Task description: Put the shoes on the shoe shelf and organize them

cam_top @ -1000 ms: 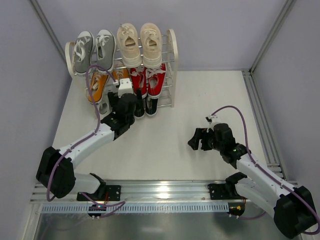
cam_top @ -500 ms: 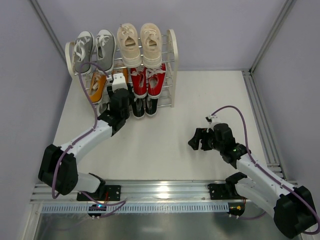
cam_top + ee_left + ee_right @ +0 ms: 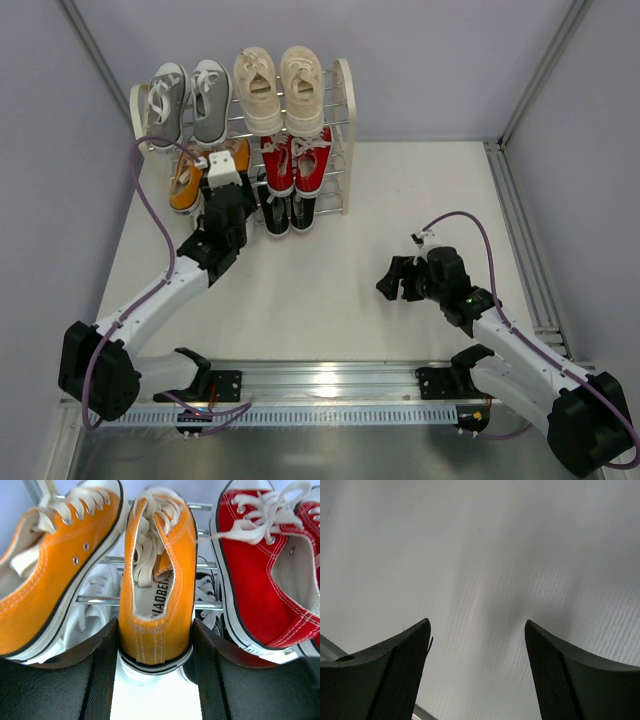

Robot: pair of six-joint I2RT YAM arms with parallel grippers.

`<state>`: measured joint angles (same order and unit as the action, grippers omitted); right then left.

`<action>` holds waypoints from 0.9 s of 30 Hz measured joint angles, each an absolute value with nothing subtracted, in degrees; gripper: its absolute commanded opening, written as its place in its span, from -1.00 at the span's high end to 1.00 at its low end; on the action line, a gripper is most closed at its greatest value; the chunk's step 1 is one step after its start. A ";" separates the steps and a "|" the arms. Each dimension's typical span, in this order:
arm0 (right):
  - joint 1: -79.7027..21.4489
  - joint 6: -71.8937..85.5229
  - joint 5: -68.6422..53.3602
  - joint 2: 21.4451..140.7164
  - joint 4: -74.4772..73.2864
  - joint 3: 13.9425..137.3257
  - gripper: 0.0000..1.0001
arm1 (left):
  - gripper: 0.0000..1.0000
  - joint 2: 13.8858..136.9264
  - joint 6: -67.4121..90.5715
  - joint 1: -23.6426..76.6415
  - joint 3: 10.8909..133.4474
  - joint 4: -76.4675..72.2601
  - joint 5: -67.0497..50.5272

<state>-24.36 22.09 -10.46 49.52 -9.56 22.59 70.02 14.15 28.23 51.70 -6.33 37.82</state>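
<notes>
The shoe shelf point(image 3: 343, 100) stands at the back left. The grey pair point(image 3: 190, 100) and the beige pair point(image 3: 280, 90) lie on its top tier. The orange pair and the red pair point(image 3: 297, 165) lie on the middle tier, and black shoes point(image 3: 290, 212) stand below. My left gripper point(image 3: 222, 185) is at the shelf front, its jaws pressed on either side of the heel of the right orange shoe point(image 3: 157, 580). The other orange shoe point(image 3: 50, 580) lies to its left. My right gripper point(image 3: 392, 280) is open and empty over the bare table.
A white shoe point(image 3: 97, 595) and a black shoe point(image 3: 205, 592) show on the lower tier behind the silver rods point(image 3: 100, 600). A red shoe point(image 3: 265, 575) lies close on the right of my left gripper. Grey walls enclose the table.
My left arm has swung left along the shelf front, and its gripper now sits at the orange pair. The right arm has not moved.
</notes>
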 measured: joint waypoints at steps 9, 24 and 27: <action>-24.36 22.09 -10.50 49.52 -9.56 22.59 -0.53 | 0.76 67.88 13.52 27.14 51.59 -4.36 39.29; -24.36 22.00 -10.68 50.19 -9.56 22.59 -0.53 | -0.41 66.52 16.78 22.96 48.77 -1.02 38.39; -24.36 21.93 -10.68 50.24 -9.56 22.59 -0.54 | -0.78 64.99 18.11 22.13 48.77 0.73 39.70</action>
<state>-24.36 21.93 -10.68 50.24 -9.56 22.59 64.99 18.11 22.13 48.77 0.73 39.70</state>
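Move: The left hand already pinches the right-hand orange shoe by its heel at the rack's middle tier. Its resting spot is centred about 8 cm ahead, 4 cm left and 2 cm below. The left orange shoe lies about 5 cm ahead and 9 cm left, the nearer red shoe about 6 cm ahead and 12 cm right, both a touch lower. From the idle right hand that spot is roughly 24 cm ahead, 42 cm left and 16 cm higher. Still gripping the orange shoe's heel, the left hand carries it about 5 cm left towards the other orange shoe, first rising a centimetre, then sinking some 3 cm to set it down. The fingers then open and let go of the heel while the hand drifts a little farther left and back, turning slightly counter-clockwise. ##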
